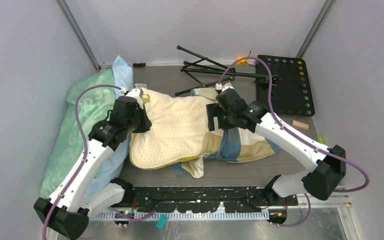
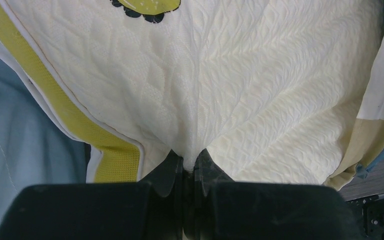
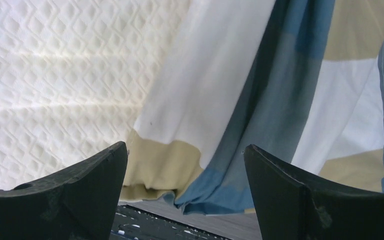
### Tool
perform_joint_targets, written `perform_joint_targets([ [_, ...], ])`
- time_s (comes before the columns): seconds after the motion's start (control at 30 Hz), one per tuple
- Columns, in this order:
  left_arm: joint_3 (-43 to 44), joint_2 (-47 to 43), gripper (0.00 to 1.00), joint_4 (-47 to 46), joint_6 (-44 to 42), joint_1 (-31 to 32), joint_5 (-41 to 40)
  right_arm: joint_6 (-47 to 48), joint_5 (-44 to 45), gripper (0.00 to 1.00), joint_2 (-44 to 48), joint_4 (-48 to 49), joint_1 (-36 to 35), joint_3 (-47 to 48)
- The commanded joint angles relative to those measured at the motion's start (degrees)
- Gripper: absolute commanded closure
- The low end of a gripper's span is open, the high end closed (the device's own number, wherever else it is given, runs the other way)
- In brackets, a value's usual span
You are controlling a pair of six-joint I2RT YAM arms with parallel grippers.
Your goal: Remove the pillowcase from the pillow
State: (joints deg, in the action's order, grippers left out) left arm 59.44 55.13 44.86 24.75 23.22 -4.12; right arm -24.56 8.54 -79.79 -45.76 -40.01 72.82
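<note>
The cream-yellow pillow point(image 1: 172, 127) lies across the table's middle, its left two thirds bare. Bunched over its right end is the blue, tan and cream pillowcase point(image 1: 240, 146). My left gripper point(image 1: 141, 121) is shut on a pinch of the pillow's quilted fabric point(image 2: 195, 100) near its yellow-green edge point(image 2: 80, 125). The right gripper point(image 1: 215, 119) hovers wide open over the pillowcase's edge point(image 3: 205, 165), where it meets the bare pillow point(image 3: 55, 90). Nothing sits between the right fingers point(image 3: 95, 175).
A mint-green patterned pillow point(image 1: 80, 125) with light blue cloth point(image 1: 122, 70) fills the left side. Behind lie a folded black tripod point(image 1: 210, 70) and a black perforated plate point(image 1: 285, 85). A small wooden block point(image 1: 300, 125) rests at the right. Grey walls enclose the table.
</note>
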Motion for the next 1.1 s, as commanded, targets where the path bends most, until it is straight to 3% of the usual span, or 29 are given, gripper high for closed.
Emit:
perform_joint_targets([
  [0.0, 3.27, -0.02, 1.00, -2.78, -0.41, -0.20, -1.55, -8.34, 7.25, 0.09, 3.73, -1.94, -2.52, -5.59],
  [0.2, 5.97, 1.96, 1.00, 0.61, 0.23, -0.20, -4.47, -14.47, 11.80, 0.17, 5.97, -0.81, -3.16, -15.16],
  [0.27, 7.38, 2.90, 1.00, 1.43, 0.16, -0.20, -5.21, -15.08, 13.55, 0.25, 7.54, 0.15, -3.02, -18.25],
  [0.4, 10.55, 4.91, 1.00, 3.10, -1.09, -0.18, -8.28, -17.52, 17.97, 0.76, 10.21, -0.83, -1.62, -20.53],
  [0.47, 11.67, 6.03, 1.00, 3.72, -2.14, -0.33, -10.97, -18.90, 20.01, 0.88, 12.54, -1.77, 0.85, -21.32],
  [0.57, 14.07, 8.72, 1.00, 5.28, -3.73, -2.09, -13.59, -19.63, 19.13, 0.94, 18.42, -0.54, 9.20, -24.40],
  [0.73, 16.91, 9.62, 1.00, 6.94, -5.48, -10.59, -13.57, -19.13, 16.68, 0.97, 27.01, 1.44, 25.16, -27.06],
  [0.87, 20.37, 9.58, 1.00, 7.78, -5.58, -13.39, -15.45, -20.05, 18.11, 1.00, 28.18, 0.17, 31.29, -24.42],
  [1.07, 22.13, 10.09, 1.00, 8.37, 0.19, -13.47, -15.33, -21.19, 22.62, 1.00, 29.23, -1.19, 34.79, -19.35],
])
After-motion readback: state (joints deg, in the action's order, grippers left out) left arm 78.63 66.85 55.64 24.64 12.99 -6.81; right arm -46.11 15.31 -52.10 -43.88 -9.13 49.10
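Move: The right hand hangs wide open over the pillowcase's bunched mouth; the fold for it to take lies about 5 cm back, 6 cm right and 9 cm down. The cream pillow's middle is some 16 cm left and 5 cm back, the black tripod about 18 cm ahead and 3 cm left. The left hand still grips the pillow's left end, with that fold roughly 33 cm to its right and 5 cm back. The right fingers close on the pillowcase's bunched blue-and-white fold after sinking about 9 cm while moving back and right, then haul it rightward another 13 cm, rising some 7 cm with a little forward, the wrist turning clockwise about 50 degrees. The left hand keeps its pinch on the pillow and draws it away, about 5 cm left, with some forward and up. ##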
